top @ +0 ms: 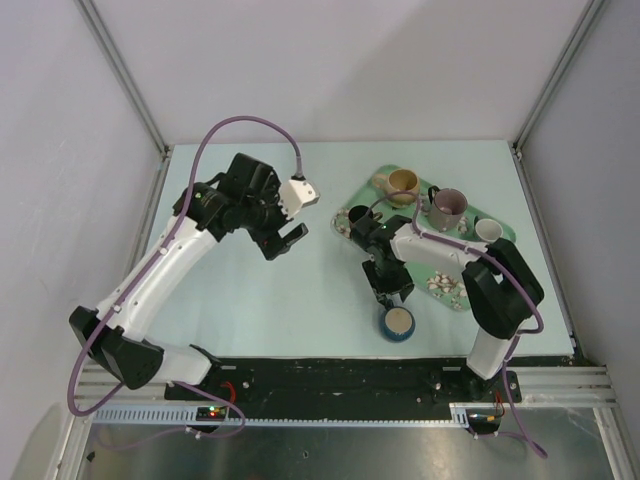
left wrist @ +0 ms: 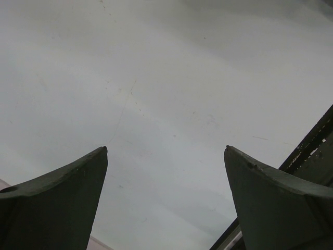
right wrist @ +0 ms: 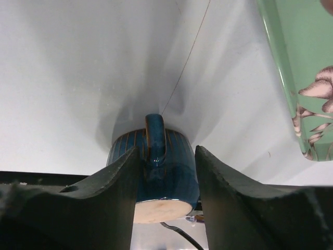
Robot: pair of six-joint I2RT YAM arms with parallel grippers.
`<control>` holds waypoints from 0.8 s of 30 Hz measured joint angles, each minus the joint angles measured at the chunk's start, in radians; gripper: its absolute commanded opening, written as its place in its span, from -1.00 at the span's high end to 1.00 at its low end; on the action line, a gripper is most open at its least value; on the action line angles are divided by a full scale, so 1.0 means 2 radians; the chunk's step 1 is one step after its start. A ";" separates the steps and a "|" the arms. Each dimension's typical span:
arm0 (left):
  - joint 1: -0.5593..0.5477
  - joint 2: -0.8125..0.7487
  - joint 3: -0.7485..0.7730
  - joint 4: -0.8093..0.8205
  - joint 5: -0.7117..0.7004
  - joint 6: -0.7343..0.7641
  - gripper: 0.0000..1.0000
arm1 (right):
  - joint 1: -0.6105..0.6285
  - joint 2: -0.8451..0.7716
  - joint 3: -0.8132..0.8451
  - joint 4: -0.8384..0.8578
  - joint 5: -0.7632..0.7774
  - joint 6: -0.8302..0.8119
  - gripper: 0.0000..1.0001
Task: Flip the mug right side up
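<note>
The mug (top: 399,322) is dark blue with thin stripes and stands upside down on the table near the front edge, its pale unglazed base facing up. In the right wrist view the mug (right wrist: 171,172) sits between my right fingers, its handle (right wrist: 154,135) pointing away from the wrist. My right gripper (top: 392,297) (right wrist: 167,148) is closing on the mug's handle, a finger on each side. My left gripper (top: 283,243) (left wrist: 166,148) hangs open over bare table at centre left, with nothing between its fingers.
A green floral tray (top: 505,235) (right wrist: 291,62) lies at the back right. On it stand a tan mug (top: 403,183), a mauve mug (top: 446,207) and a small white cup (top: 487,230), all upright. The black rail of the table's front edge runs just in front of the blue mug.
</note>
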 measured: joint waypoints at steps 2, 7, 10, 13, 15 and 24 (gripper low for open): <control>0.001 0.000 0.000 0.000 0.000 0.000 -0.93 | 0.001 0.002 0.002 0.000 -0.001 -0.014 0.05; 0.003 0.000 0.000 0.000 0.001 0.000 -0.93 | 0.001 0.022 0.008 0.001 -0.005 -0.040 0.30; 0.003 0.000 0.000 0.000 0.001 0.000 -0.93 | 0.001 0.035 0.010 0.000 -0.009 -0.049 0.72; 0.004 0.000 0.000 0.000 0.005 0.000 -0.93 | 0.003 0.042 0.011 -0.001 -0.016 -0.057 0.97; 0.005 -0.001 0.000 0.000 0.008 0.000 -0.93 | 0.004 0.042 0.013 -0.004 -0.022 -0.059 0.99; 0.035 -0.003 0.000 -0.001 0.075 -0.023 -0.93 | 0.005 -0.035 0.050 0.021 -0.040 -0.046 1.00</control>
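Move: The upturned blue mug's middle is about 5 cm back and 1 cm to the right of the right hand, at nearly its height; its handle points forward, between the open fingers. The green tray's middle is some 13 cm ahead and 7 cm right of that hand, and the dark metal mug on it about 16 cm ahead and 6 cm left. From the left hand the blue mug is roughly 21 cm right, 13 cm back and 20 cm down. Down first, by about 1.5 cm, the right hand sinks over the blue mug's handle with the fingers closing until they pinch it from both sides. It then reverses and quickly lifts the mug nearly 6 cm, bearing left and a little forward alongside the tray, the wrist tilting slightly as it goes. ##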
